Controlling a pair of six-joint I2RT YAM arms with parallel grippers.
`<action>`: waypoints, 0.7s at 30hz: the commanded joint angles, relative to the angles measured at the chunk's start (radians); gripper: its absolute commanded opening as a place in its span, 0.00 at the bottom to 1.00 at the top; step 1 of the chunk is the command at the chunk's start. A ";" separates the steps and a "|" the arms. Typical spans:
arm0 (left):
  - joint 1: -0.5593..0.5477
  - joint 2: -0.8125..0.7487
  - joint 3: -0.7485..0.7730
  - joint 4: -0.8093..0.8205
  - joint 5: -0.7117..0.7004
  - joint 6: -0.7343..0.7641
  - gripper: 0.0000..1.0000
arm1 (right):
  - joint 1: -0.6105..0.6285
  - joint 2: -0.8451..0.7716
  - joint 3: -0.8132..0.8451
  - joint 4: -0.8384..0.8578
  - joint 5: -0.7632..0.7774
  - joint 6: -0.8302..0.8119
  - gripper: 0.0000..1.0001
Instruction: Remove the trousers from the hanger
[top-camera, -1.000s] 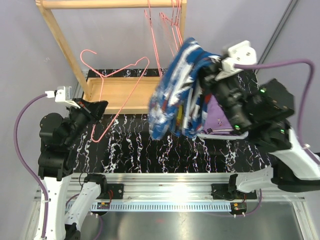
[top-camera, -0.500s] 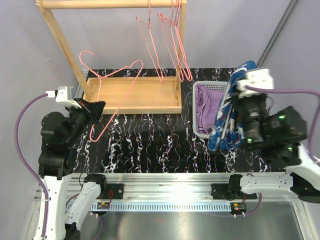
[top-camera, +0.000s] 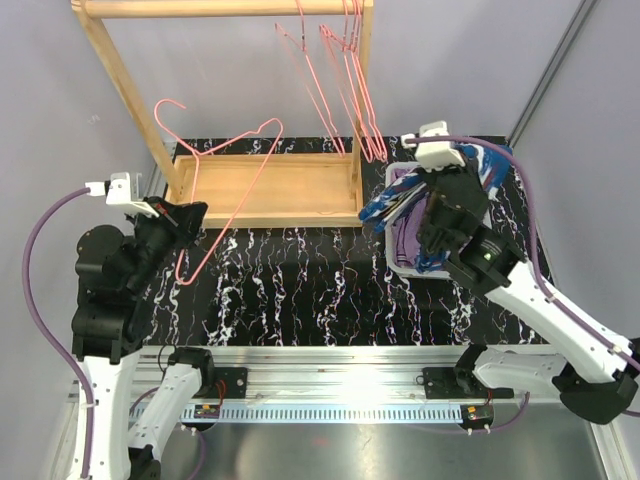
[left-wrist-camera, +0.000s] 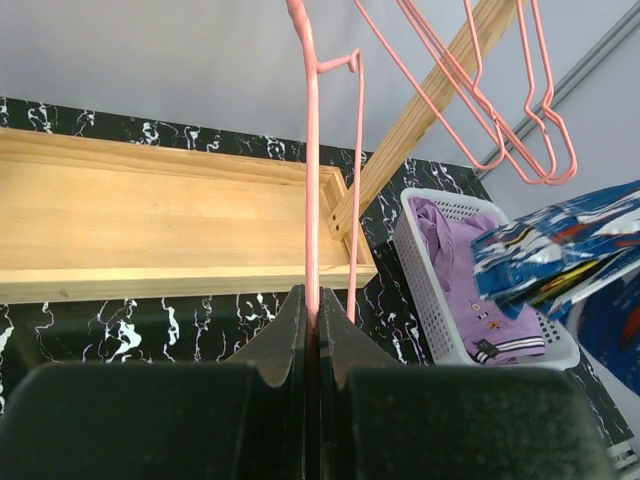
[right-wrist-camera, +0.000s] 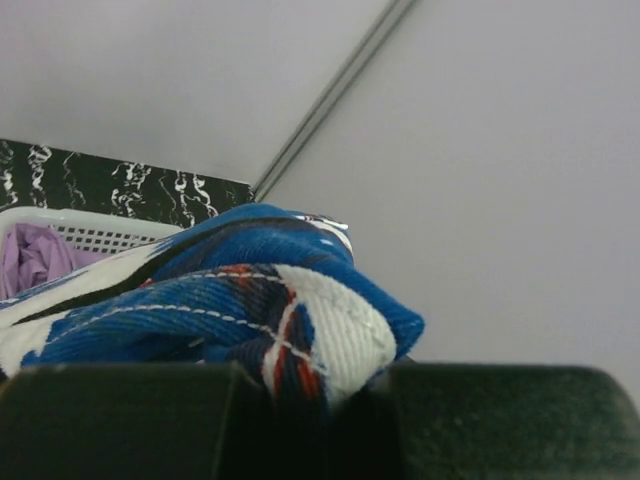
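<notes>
My left gripper (top-camera: 186, 216) (left-wrist-camera: 313, 300) is shut on the wire of an empty pink hanger (top-camera: 228, 150) (left-wrist-camera: 312, 150), held upright at the left of the table. My right gripper (top-camera: 432, 190) (right-wrist-camera: 310, 385) is shut on the dark blue trousers (top-camera: 383, 207) (right-wrist-camera: 250, 300) with white and red splashes, which hang bunched over a white basket (top-camera: 398, 268) (left-wrist-camera: 420, 270). In the left wrist view the blue trousers (left-wrist-camera: 560, 255) hang above the basket's far side. The lilac shirt lies folded inside the basket.
A wooden rack with a tray base (top-camera: 270, 190) (left-wrist-camera: 150, 230) stands at the back. Several empty pink hangers (top-camera: 350, 90) (left-wrist-camera: 500, 100) hang from its top bar, close to the basket's left. Grey walls close in behind and on the right.
My right arm swung the blue trousers from above the table's middle to the right and then back, over the basket. The left gripper kept hold of the hanger, hardly moving.
</notes>
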 joint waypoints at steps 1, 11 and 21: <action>-0.001 0.007 0.029 0.042 0.002 0.010 0.00 | -0.036 -0.126 -0.007 0.237 0.048 -0.041 0.00; -0.001 0.012 -0.009 0.079 0.044 -0.010 0.00 | -0.095 -0.160 -0.077 0.250 0.145 -0.236 0.00; -0.001 -0.008 -0.073 0.105 0.106 -0.007 0.00 | -0.328 0.075 -0.124 -0.316 0.016 0.397 0.00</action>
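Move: The right hand grips the blue patterned trousers. The white basket lies about 20 cm ahead of this hand, 4 cm to its right and nearly 40 cm below, with the purple trousers spread in it. The rack's wooden tray is centred some 44 cm to the left of the basket and 8 cm farther out. From the left hand, which holds the emptied pink hanger, the basket is about 28 cm ahead, 43 cm right and 34 cm below. The blue trousers, still pinched in the right hand, are carried about 9 cm to the right above the basket: first right while drawing back some 5 cm and rising a little, then forward again and down about 8 cm towards the basket, the wrist turning about 20 degrees clockwise. The left hand keeps the pink hanger and sinks 2 cm. ##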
